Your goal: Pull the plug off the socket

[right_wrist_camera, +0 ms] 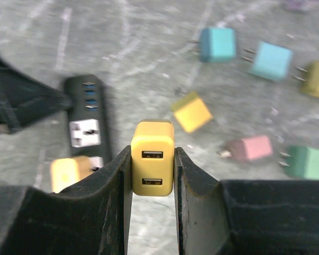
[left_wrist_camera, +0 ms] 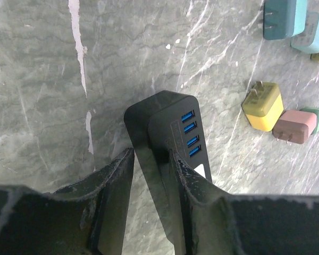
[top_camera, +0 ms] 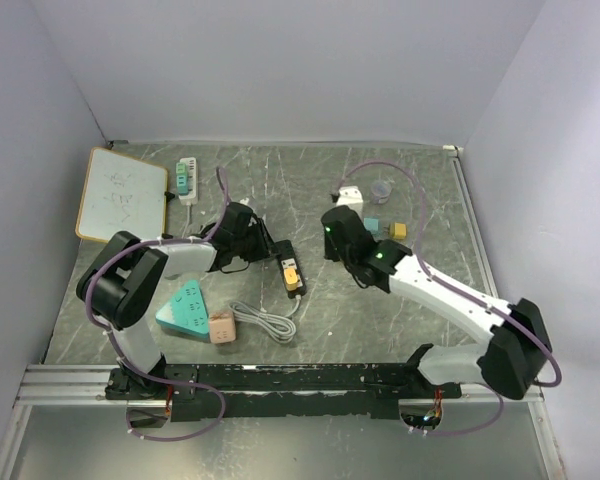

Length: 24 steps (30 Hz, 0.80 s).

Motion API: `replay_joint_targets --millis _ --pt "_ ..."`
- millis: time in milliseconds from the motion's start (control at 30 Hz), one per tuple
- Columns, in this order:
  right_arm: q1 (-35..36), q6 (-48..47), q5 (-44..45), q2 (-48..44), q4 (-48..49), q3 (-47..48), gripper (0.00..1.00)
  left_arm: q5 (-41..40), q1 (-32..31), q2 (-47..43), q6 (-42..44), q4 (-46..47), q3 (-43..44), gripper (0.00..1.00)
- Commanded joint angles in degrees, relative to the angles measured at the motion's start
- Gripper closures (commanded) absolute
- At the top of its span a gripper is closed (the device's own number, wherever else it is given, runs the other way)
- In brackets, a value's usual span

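A black power strip, the socket (left_wrist_camera: 167,125) (top_camera: 288,268) (right_wrist_camera: 87,119), lies on the grey marble table, its blue USB ports showing. My left gripper (left_wrist_camera: 151,159) (top_camera: 260,243) is opening at its end. My right gripper (right_wrist_camera: 152,164) (top_camera: 338,232) is shut on a yellow plug (right_wrist_camera: 152,158), held in the air clear of the strip, its two USB ports facing the camera. A second orange-yellow plug (right_wrist_camera: 69,172) (top_camera: 293,277) still sits in the strip next to a white outlet face (right_wrist_camera: 85,133).
Loose plugs lie right of the strip: yellow (right_wrist_camera: 191,111), pink (right_wrist_camera: 250,147), green (right_wrist_camera: 305,162), teal (right_wrist_camera: 218,43), blue (right_wrist_camera: 271,60). A whiteboard (top_camera: 120,195) and a white strip (top_camera: 187,180) sit at the back left. A teal strip (top_camera: 185,308), a pink cube (top_camera: 221,328) and a white cable (top_camera: 265,320) lie near the front.
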Motion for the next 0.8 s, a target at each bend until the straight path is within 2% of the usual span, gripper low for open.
replay_joint_targets --millis 0,167,333,567,767 --pt "-2.87 0.12 7.3 -5.94 -3.45 -5.6 1.0 1.75 -0.43 2.71 3.51 -11.91 -0.59 0.56" --pt "-9.15 2.27 3.74 -13.22 -1.86 -12.59 1.0 4.89 -0.27 2.51 4.55 -10.94 0.59 0.48" --pt "-22.33 2.18 -6.62 -16.78 0.12 -16.43 1.0 7.49 0.65 1.43 6.16 -10.36 1.52 0.39" --pt "-37.74 1.26 -17.88 -16.61 1.14 -16.9 1.0 10.18 2.88 -2.85 8.74 -10.96 2.58 0.29" --pt "-51.26 -0.06 -32.37 -13.11 3.83 -18.38 1.0 14.63 6.94 -7.51 10.44 -12.55 3.38 0.26"
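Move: The right hand, with a yellow plug already in its fingers, is bound for free table about 22 cm to its right, level with it and some 16 cm below. Just short of that lies the green plug, roughly 17 cm right and 1 cm farther out; the pink plug is about 10 cm right, 2 cm ahead. From the left hand, the black power strip's middle lies around 5 cm right, 3 cm back and 2 cm below. Still pinching the yellow plug, the right hand sweeps about 20 cm to the right, past the pink plug to the green one, sinking slightly and turning some 30 degrees clockwise. The left fingers, at the black power strip's side, spread and draw off, first back, then left and a little up. ##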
